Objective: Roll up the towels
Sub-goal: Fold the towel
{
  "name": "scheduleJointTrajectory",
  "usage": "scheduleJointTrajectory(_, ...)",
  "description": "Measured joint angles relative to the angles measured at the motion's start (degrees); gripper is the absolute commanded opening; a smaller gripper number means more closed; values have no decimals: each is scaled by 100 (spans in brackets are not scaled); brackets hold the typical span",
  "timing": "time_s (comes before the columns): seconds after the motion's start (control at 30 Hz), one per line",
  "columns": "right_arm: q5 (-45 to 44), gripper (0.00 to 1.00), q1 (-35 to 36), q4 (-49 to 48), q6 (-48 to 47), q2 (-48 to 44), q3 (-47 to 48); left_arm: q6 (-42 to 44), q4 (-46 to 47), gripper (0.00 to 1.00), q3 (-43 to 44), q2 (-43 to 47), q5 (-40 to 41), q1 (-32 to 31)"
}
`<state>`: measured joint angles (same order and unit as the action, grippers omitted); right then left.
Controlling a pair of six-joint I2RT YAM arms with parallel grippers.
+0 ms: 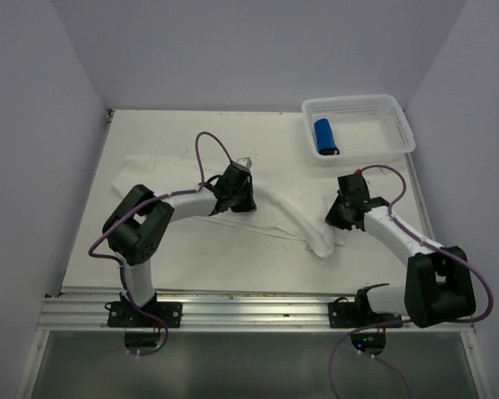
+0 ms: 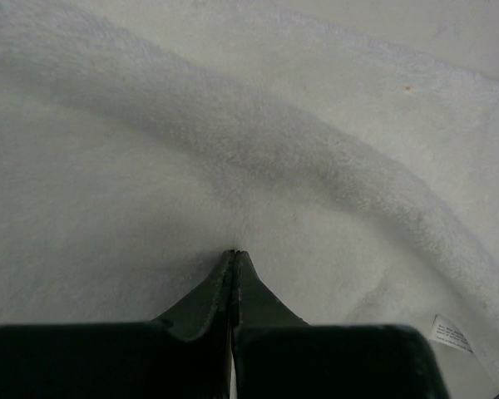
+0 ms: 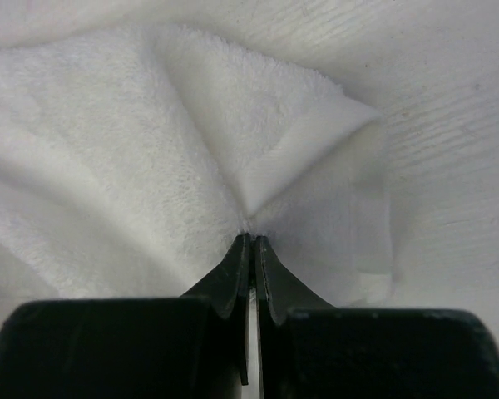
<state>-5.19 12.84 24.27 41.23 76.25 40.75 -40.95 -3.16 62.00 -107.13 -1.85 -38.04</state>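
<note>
The long white towel (image 1: 274,212) lies rumpled across the middle of the table, from the far left down to the near right. My left gripper (image 1: 237,184) is over its upper middle. In the left wrist view the left gripper (image 2: 235,252) is shut, its tips pinching the white towel (image 2: 233,125) just below a raised fold. My right gripper (image 1: 345,212) is at the towel's right end. In the right wrist view the right gripper (image 3: 251,235) is shut on a pucker of the white towel (image 3: 108,150) beside a folded-over corner. The small blue towel (image 1: 325,135) lies rolled in the basket.
The white perforated basket (image 1: 358,101) stands at the back right corner of the table. A sewn label (image 2: 453,332) shows at the towel's edge in the left wrist view. Grey walls close in both sides and the back.
</note>
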Motion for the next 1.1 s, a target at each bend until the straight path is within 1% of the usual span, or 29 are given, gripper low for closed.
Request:
scheduleJointTrajectory(0.23, -304, 0, -7, 439, -116, -581, 225, 0, -4, 0, -105, 96, 0, -4)
scheduleJointTrajectory(0.3, -326, 20, -9, 496, -144, -601, 245, 0, 0, 0, -114, 101, -4, -4)
scheduleJointTrajectory(0.37, -343, 31, -11, 575, -173, -601, 245, 0, 0, 0, -127, 101, -4, -4)
scheduleJointTrajectory(0.4, -374, 39, -11, 621, -188, -601, 245, 0, 0, 0, -131, 101, -4, -4)
scheduleJointTrajectory(0.47, -461, 42, -11, 715, -229, -601, 245, 2, -2, 0, -138, 101, -7, -4)
scheduleJointTrajectory(0.53, -549, 43, -11, 833, -269, -612, 245, 2, -2, 0, -138, 101, -9, -4)
scheduleJointTrajectory(0.63, -623, 40, -11, 918, -299, -658, 245, 2, -2, 0, -138, 101, -31, -4)
scheduleJointTrajectory(0.8, -492, 37, -11, 800, -334, -645, 267, 2, -4, 0, -138, 101, -50, -4)
scheduleJointTrajectory(0.97, -160, 38, -11, 442, -337, -264, 267, 4, -31, 0, -138, 101, -50, -4)
scheduleJointTrajectory(1.1, -109, 39, -11, 245, -380, 57, 267, 4, -39, 0, -138, 101, -57, -4)
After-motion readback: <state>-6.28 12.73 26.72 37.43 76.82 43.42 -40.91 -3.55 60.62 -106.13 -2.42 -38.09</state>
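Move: The white towel's right end, with its folded-over crease, lies right under the right hand, about 1 cm ahead and 2 cm below. Its drooping near flap is some 7 cm back and 4 cm to the left, about 2 cm down. The rolled blue towel lies in the white basket about 27 cm straight ahead of the right hand; the basket's middle is some 29 cm ahead and 8 cm right. From the left hand, the crease is roughly 23 cm right and 5 cm back. The white towel's right end is let go as the right hand rises about 3 cm and opens its shut fingers part way. The hand eases back and right, then returns forward and left while sinking some 2 cm, to come down over the crease with its fingers still apart. The left hand keeps its closed fingertips on the towel's middle, creeping back barely a centimetre. ##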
